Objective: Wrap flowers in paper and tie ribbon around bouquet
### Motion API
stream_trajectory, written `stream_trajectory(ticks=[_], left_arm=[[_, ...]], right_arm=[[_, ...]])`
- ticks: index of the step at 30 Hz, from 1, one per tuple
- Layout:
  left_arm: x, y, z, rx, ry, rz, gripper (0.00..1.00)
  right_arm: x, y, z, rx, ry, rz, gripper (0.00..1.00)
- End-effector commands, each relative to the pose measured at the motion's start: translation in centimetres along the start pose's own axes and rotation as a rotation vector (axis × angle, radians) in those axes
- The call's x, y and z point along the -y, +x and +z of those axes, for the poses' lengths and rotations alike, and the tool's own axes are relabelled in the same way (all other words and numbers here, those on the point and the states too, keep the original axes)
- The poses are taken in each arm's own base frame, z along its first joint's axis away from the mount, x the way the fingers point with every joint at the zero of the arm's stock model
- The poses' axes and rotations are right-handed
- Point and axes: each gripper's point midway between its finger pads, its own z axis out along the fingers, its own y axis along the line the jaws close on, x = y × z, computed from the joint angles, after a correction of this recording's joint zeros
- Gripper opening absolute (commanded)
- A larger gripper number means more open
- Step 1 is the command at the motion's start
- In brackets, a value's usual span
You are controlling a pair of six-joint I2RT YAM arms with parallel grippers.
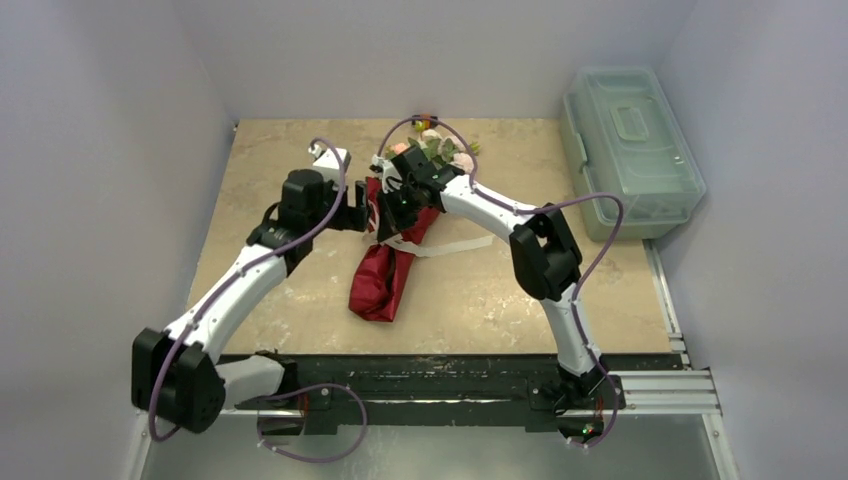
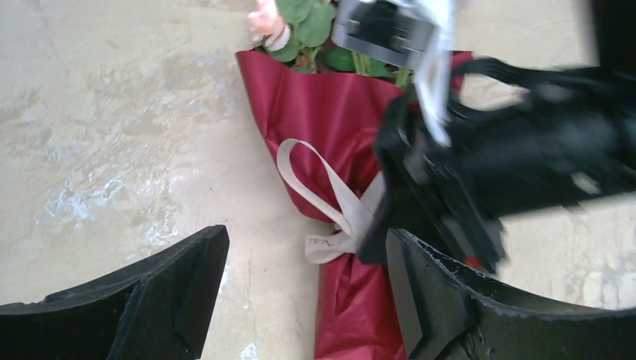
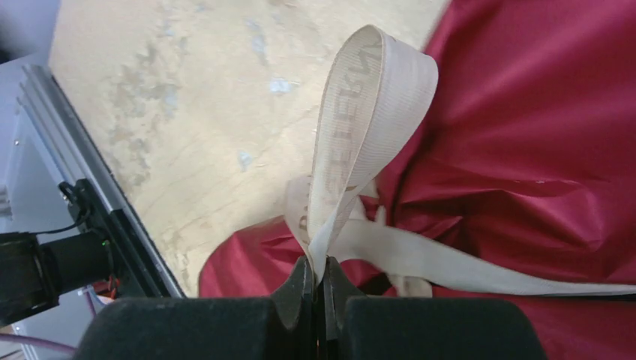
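Note:
The bouquet lies on the table: a cone of red paper (image 1: pixel 385 275) with the pink and white flowers (image 1: pixel 435 148) at its far end. A cream ribbon (image 2: pixel 319 169) is knotted round its middle, with one loop standing to the left and a tail (image 1: pixel 458 246) trailing right. My right gripper (image 3: pixel 319 271) is shut on the base of a ribbon loop (image 3: pixel 352 127), just above the paper (image 3: pixel 525 127). My left gripper (image 2: pixel 307 244) stands open to the left of the cone, with nothing between its fingers. In the top view both grippers (image 1: pixel 372 214) (image 1: pixel 398 210) are close to the cone's middle.
A clear plastic lidded box (image 1: pixel 630 150) stands at the back right, on the tan table top (image 1: pixel 280 150). A metal rail (image 1: pixel 650 390) runs along the near edge by the arm bases. Grey walls close in left, right and behind.

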Motion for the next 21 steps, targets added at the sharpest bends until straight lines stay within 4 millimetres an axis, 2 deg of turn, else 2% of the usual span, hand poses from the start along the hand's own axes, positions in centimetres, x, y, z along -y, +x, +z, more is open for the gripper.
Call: stream_trajectory(ticks=[1, 4, 6, 12, 16, 21], left_arm=[[1.5, -2.7, -2.1, 0.232, 0.099, 0.067, 0.82], [2.6, -2.0, -2.6, 0.267, 0.174, 0.127, 0.82], [3.6, -0.8, -2.7, 0.252, 0.245, 0.165, 0.79], [5.5, 1.8, -2.4, 0.182, 0.393, 0.291, 0.67], [6.1, 2.9, -2.5, 0.198, 0.451, 0.369, 0.61], [5.7, 5.1, -1.3, 0.134, 0.469, 0.446, 0.56]], right_arm=[[1.4, -0.4, -0.5, -0.002, -0.019, 0.078, 0.00], [2.2, -0.5, -0.8, -0.001, -0.031, 0.109, 0.00], [2.7, -0.5, -0.8, -0.003, -0.037, 0.124, 0.00], [2.5, -1.0, -1.1, -0.002, -0.088, 0.144, 0.00], [2.1, -1.1, -1.4, -0.021, -0.137, 0.164, 0.00], [1.7, -0.8, -1.5, -0.055, -0.181, 0.183, 0.00]])
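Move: The ribbon's knot at the bouquet's waist lies about 7 cm to the left hand's right, 2 cm back and some 13 cm below. The free loop stands roughly 4 cm ahead of the knot and 3 cm left of it; the flower heads are 17 cm beyond the knot and 8 cm farther right. From the right hand, which already pinches ribbon, the knot is about 2 cm right, 1 cm back and 5 cm below. Left hand swings back-right about 7 cm towards the knot, turning clockwise, fingers narrowing; right shifts rightward, still pinching ribbon. ##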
